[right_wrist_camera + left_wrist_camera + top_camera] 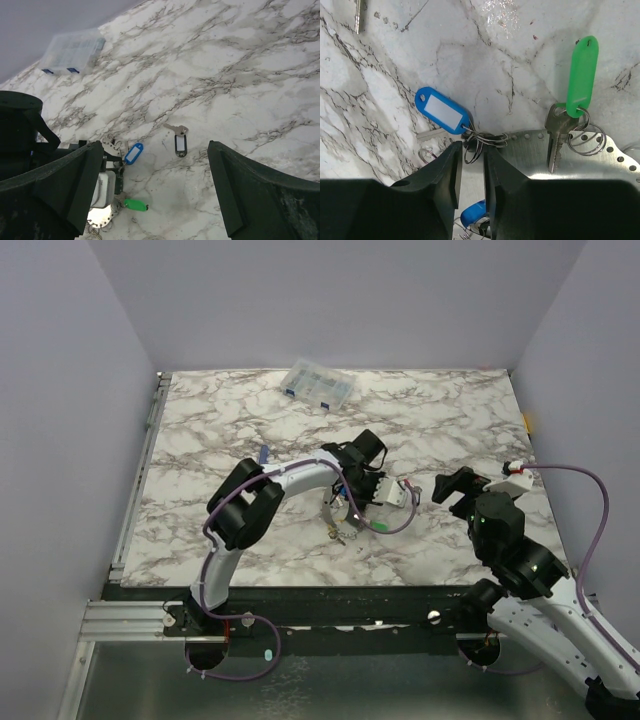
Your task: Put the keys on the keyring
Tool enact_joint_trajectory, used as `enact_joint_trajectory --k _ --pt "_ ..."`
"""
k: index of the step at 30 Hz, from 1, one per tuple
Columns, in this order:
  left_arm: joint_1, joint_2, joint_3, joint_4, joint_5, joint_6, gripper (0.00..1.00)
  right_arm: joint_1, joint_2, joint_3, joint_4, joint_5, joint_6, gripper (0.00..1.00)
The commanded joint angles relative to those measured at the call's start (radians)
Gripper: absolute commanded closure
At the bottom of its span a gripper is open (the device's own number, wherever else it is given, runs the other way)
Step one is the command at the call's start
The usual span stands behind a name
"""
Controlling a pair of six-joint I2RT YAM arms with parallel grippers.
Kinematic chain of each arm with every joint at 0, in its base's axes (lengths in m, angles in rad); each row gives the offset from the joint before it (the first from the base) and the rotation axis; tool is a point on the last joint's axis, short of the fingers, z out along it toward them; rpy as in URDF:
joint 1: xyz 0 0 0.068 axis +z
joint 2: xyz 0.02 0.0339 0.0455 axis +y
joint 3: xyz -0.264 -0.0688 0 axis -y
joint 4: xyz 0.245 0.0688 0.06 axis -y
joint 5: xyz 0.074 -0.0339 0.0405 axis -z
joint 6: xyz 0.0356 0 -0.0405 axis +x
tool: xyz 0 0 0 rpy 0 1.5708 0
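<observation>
My left gripper (472,147) (366,498) points down at the table. Its jaws stand narrowly apart around the small wire rings (481,141) of a blue-tagged key (442,110). Whether they pinch the wire I cannot tell. The keyring (600,162) shows as a shiny grey curved metal edge with small holes, right of the jaws. A green-tagged key (582,75) lies across it. A second blue tag (472,212) sits under the jaws. A black-tagged key (180,144) lies alone on the marble. My right gripper (155,192) (455,490) hovers wide open, holding nothing.
A clear plastic compartment box (318,385) (72,50) stands at the back of the marble table (450,420). A small blue object lies behind the left arm. Grey walls close in the back and both sides.
</observation>
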Motion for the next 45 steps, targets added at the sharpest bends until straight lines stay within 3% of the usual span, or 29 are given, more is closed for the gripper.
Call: enact_joint_trajectory --k 1,9,14,21,26,35,42,45 --pt "-0.006 0.064 0.057 -0.101 0.004 0.044 0.73 -0.003 0.004 -0.001 0.021 -0.017 -0.015 0.03" --pt "0.001 0.121 0.138 -0.169 -0.016 0.037 0.78 -0.003 0.009 -0.003 0.024 -0.024 -0.019 0.03" --pt "0.017 0.144 0.177 -0.198 -0.006 0.017 1.0 -0.004 0.009 -0.005 0.028 -0.026 -0.022 0.03" --pt "0.058 0.068 0.171 -0.185 0.126 -0.064 1.0 -0.003 0.007 -0.016 0.043 -0.033 -0.02 0.03" --pt "0.061 -0.104 -0.014 -0.005 0.186 -0.145 1.0 -0.003 -0.009 -0.027 0.069 -0.056 -0.029 0.03" --pt "0.062 -0.348 -0.225 0.221 0.166 -0.269 1.0 -0.003 -0.009 -0.035 0.117 -0.102 -0.054 0.03" --pt "0.062 -0.593 -0.45 0.555 0.191 -0.459 1.0 -0.003 -0.038 -0.044 0.209 -0.199 -0.121 0.03" --pt "0.061 -0.71 -0.587 0.775 0.188 -0.589 1.0 -0.005 -0.055 -0.055 0.273 -0.273 -0.177 0.03"
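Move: The bunch of small rings on the keyring's forward right rim is practically at the left hand's half-closed fingertips, about 1 cm to the right and 1 cm below. A blue tag lies some 2 cm ahead and 3 cm right, the green tag roughly 7 cm back and 5 cm right, and the loose black tag about 2 cm ahead and 13 cm right, all just below. From the right hand the ring bunch is about 8 cm ahead, 23 cm left and 20 cm down. The left hand edges about 1.5 cm forward along the keyring's rim while its fingers close fully and pinch the rings there, then pulls back and a few centimetres left and climbs about 14 cm off the table with its fingers kept shut, swinging some 30 degrees so that they end pointing mostly to the right. The open, empty right hand drifts about 3 cm left towards the lifted keyring, rising a little and turning slightly counter-clockwise. ##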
